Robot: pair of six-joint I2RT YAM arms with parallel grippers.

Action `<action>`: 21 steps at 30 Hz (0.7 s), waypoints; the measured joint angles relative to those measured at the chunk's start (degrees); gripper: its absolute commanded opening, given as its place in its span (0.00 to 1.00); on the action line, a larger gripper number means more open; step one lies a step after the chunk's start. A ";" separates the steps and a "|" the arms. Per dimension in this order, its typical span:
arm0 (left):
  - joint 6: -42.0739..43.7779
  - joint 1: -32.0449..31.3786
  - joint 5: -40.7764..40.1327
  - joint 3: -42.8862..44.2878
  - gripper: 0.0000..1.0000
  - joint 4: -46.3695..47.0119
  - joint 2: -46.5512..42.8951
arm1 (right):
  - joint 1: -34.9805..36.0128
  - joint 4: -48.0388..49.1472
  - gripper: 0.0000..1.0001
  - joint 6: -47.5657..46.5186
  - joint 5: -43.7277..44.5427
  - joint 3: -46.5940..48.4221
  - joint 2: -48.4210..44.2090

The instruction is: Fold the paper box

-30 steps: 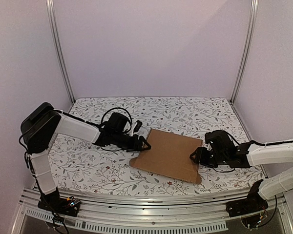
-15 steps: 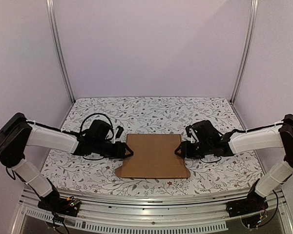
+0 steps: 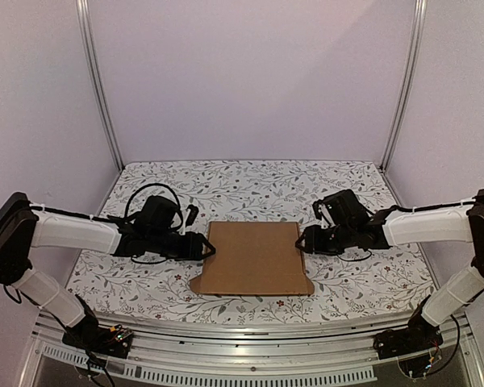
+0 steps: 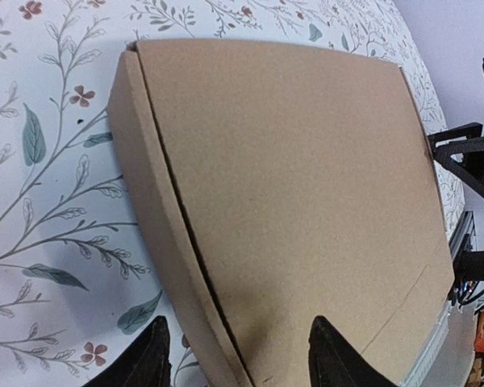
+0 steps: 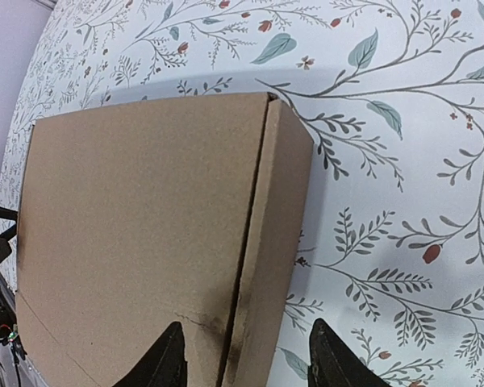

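Note:
The paper box lies shut and flat in the middle of the table, a plain brown cardboard slab squared to the front edge. My left gripper is at its left side, open. In the left wrist view the black fingertips straddle the left wall of the paper box, one over the cloth, one over the lid; left gripper. My right gripper is at the right side, also open. In the right wrist view the right gripper spans the right wall of the paper box.
A floral tablecloth covers the table. Aluminium posts and pale walls close in the back and sides. A metal rail runs along the front edge by the arm bases.
The box has turned from a skewed lie to square with the front edge. Both arms swung with it to its left and right sides; the right gripper has since drawn back slightly.

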 measured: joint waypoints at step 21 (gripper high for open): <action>1.03 0.46 -2.19 -0.07 0.85 -1.29 -4.26 | -1.86 3.39 0.17 -0.90 -3.34 2.32 4.72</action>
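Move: The right hand hovers over the closed box's right lid seam, which runs about 1 cm to its left and 1 cm below. The box's middle is some 13 cm left of that hand, 5 cm back and 3 cm lower; the right corner tab sticks out about 13 cm back and 2 cm right. From the left hand, the right lid seam lies roughly 27 cm right and 2 cm ahead, 1 cm lower; the left lid seam is just under it, 1 cm below. Forward and slightly left, about 2 cm in all, the right hand follows the right lid seam, rising a touch first and then dipping to just below its starting height, while its fingers narrow from half open to nearly shut, straddling the seam and coming onto the cardboard. Meanwhile the left hand holds over the left lid seam, then lifts about 2 cm away from it and opens wider. ##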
